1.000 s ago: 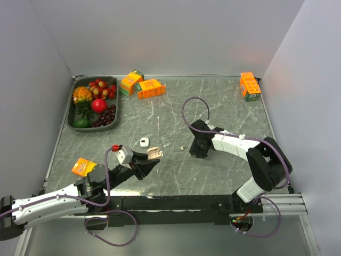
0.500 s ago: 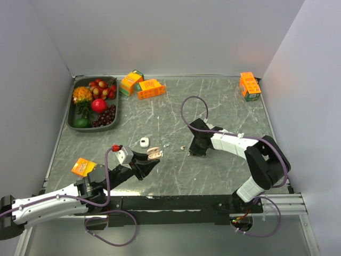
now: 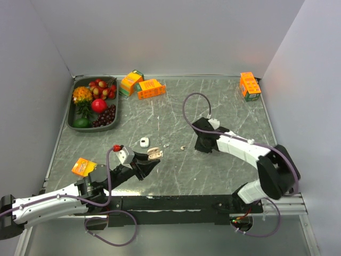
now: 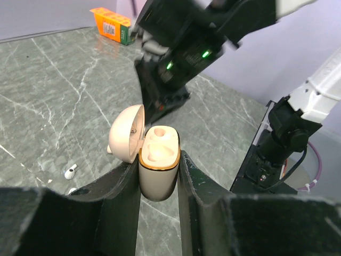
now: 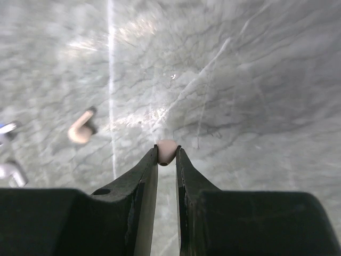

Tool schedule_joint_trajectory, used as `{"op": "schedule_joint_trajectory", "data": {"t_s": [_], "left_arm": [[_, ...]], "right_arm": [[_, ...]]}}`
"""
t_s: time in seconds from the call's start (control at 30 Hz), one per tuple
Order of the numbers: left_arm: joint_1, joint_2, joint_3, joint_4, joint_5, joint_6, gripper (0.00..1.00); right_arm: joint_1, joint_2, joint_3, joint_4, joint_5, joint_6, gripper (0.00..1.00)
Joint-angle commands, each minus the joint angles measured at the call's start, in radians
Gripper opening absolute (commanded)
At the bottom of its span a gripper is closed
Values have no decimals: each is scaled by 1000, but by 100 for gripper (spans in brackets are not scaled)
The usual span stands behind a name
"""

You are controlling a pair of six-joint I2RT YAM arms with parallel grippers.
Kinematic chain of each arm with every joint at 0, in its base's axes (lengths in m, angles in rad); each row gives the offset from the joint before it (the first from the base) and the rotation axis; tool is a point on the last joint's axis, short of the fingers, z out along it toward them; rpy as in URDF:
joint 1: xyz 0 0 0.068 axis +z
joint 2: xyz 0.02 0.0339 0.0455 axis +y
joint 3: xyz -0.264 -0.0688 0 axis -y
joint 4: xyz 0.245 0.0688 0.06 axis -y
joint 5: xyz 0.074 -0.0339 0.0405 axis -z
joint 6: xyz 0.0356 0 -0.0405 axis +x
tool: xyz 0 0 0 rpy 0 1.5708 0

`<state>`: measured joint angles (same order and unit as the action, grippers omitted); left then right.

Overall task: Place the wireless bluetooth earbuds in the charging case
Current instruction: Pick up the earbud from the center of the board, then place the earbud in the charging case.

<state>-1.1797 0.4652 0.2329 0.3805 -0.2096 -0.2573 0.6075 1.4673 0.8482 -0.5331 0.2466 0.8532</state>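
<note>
My left gripper (image 4: 159,162) is shut on the cream charging case (image 4: 158,173), held upright with its lid (image 4: 126,133) swung open to the left; from above, the case (image 3: 153,153) hangs over the table's near middle. My right gripper (image 5: 167,154) is shut on a tiny pale earbud (image 5: 167,151) pinched at its fingertips just above the marble. The right gripper (image 3: 201,144) sits right of the case. Another earbud (image 5: 81,129) lies loose on the table (image 3: 183,147). One more earbud (image 4: 70,172) lies right of the case.
A small white case (image 3: 144,142) rests behind the held one. A dark fruit tray (image 3: 71,114) stands at back left. Orange boxes sit at the back (image 3: 151,88), back right (image 3: 249,85) and near left (image 3: 83,166). Walls enclose three sides.
My right gripper has shut on an earbud and pulled back slightly to the right, leaving other earbuds on the table. The left arm with the case has not moved.
</note>
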Motion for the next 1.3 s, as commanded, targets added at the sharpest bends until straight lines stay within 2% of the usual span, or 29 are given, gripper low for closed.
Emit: {"op": "schedule_joint_trajectory", "data": {"t_s": [0.0,0.23,0.37,0.6,0.77,0.9,1.03,1.27], "left_arm": [[-8,27,43,50,-22,7,1],[-6,92,40,115,2,29,1],[-8,112,33,165,19,56,1],[-8,171,32,265,47,139,1],[-6,237,39,355,73,158,1],[-6,297,57,402,64,165,1],[-3,351,72,465,18,150,1],[3,447,117,547,39,132,1]], "right_arm": [[26,-192,17,-4,120,-111,0],[115,-412,-9,100,123,-331,0],[181,-568,2,148,62,-483,0],[251,-670,90,131,-39,-658,0],[346,-740,75,217,-60,-769,0],[435,-774,16,337,8,-821,0],[550,-769,-40,464,164,-934,0],[655,-746,-110,680,318,-1016,0]]}}
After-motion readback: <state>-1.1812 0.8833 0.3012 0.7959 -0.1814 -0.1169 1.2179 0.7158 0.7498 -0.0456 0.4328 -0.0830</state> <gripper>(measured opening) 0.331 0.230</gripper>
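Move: The open charging case in the left fingers is where the right hand's earbud is headed: roughly 18 cm to the right hand's left, 12 cm back and 19 cm higher. On the table about 3 cm below that hand, a loose beige earbud lies 7 cm left and 3 cm ahead; the white earbud is 14 cm left and 4 cm ahead. From the left hand, the held earbud is some 12 cm forward, 18 cm right and 19 cm down. Upward fast, about 27 cm, the right arm carries the earbud it already pinches, soon also drawing back and left some 8 cm each way towards the charging case, while the wrist swings the fingers from pointing down to nearly level, facing forward-left. The left hand, still gripping the case, dips slightly, then shifts about 5 cm right to meet it, ending a little higher. ##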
